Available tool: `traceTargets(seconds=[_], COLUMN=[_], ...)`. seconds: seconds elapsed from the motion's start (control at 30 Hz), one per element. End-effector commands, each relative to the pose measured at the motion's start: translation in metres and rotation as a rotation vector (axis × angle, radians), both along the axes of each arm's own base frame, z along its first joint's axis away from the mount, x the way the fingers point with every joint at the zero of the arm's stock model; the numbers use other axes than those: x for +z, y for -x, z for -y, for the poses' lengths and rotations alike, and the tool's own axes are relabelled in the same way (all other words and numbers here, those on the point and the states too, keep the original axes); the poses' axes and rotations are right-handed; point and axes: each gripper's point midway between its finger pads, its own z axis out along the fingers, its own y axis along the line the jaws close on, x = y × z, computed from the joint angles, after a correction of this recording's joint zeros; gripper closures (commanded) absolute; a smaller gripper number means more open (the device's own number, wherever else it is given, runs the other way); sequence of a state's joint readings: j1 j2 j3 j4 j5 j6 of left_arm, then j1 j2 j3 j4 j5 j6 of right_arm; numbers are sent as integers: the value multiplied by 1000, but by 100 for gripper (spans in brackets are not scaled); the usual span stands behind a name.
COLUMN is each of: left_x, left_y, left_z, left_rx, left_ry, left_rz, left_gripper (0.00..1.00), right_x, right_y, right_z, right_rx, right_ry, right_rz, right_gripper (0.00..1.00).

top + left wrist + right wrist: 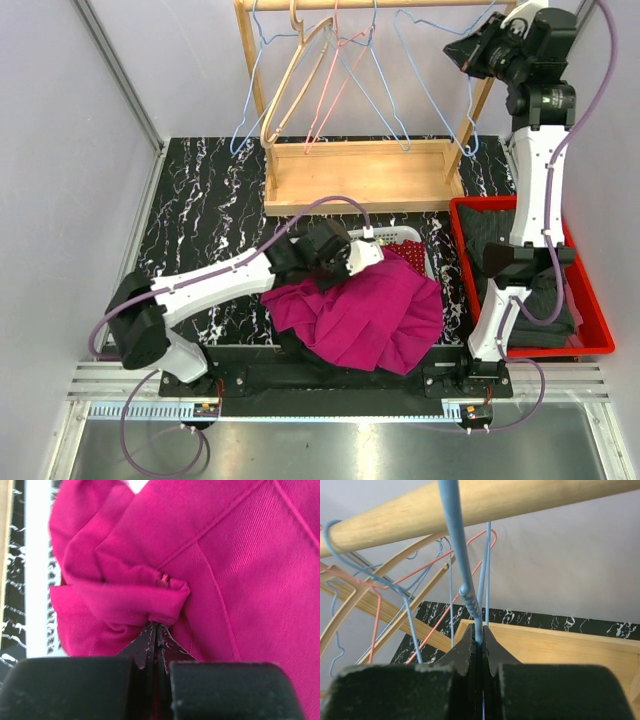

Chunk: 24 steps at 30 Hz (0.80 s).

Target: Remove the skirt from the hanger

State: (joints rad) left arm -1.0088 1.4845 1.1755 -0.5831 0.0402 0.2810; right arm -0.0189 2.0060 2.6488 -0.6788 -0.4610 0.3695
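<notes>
The magenta skirt (375, 310) lies bunched over a white basket (412, 240) at the table's front middle. My left gripper (345, 255) is at the skirt's upper left edge, and in the left wrist view it (156, 626) is shut on a fold of the skirt (150, 605). My right gripper (463, 52) is raised at the rack's right end. In the right wrist view it (479, 632) is shut on the neck of a blue wire hanger (465, 589), which hangs bare from the wooden rail (485, 500).
The wooden rack (360, 175) stands at the back with several more hangers (300, 90) of wood, pink wire and blue wire on its rail. At the right, a red tray (590, 300) holds dark clothes. The right arm's lower links rise in front of that tray.
</notes>
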Motion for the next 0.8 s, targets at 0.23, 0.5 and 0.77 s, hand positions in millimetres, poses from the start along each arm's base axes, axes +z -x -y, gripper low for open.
traceTargets(seconds=[0.23,0.5,0.77], left_x=[-48,18,161], left_y=[-9,-28,-35], left_z=[13,9,4], left_rx=[-41,50,101], left_ry=[-180,-84,168], left_rz=[45,189,367], left_gripper=[30,1,1], right_x=[-5,-32,-54], right_y=[-27,-30,-15], right_z=[-23,-34,-27], right_rx=[-6,11,-88], right_ry=[85,132,245], right_rz=[74,7,-67], right_gripper=[100,100,36])
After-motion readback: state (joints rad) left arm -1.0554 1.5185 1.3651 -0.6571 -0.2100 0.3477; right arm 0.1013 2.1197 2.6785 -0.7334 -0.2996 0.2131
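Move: The right hand, holding the blue hanger, has the rack's rail about 8 cm above it and some 4 cm ahead. The next blue hanger hangs roughly 14 cm to its left and 3 cm ahead, the rack's right post about 9 cm to its right and 2 cm ahead. The left hand still pinches the skirt, whose middle lies some 5 cm back, 4 cm right and 5 cm below; the red dotted cloth is about 16 cm right, 6 cm ahead and 6 cm below. Down about 6 cm, with some 4 cm each forward and to the left, the right hand lowers the blue hanger at the rail, then starts to part its fingers around the wire. Meanwhile the left hand sinks a little into the basket, opens wide to let the skirt go as it eases forward, then backs up off the cloth, fingertips tilting forward. ##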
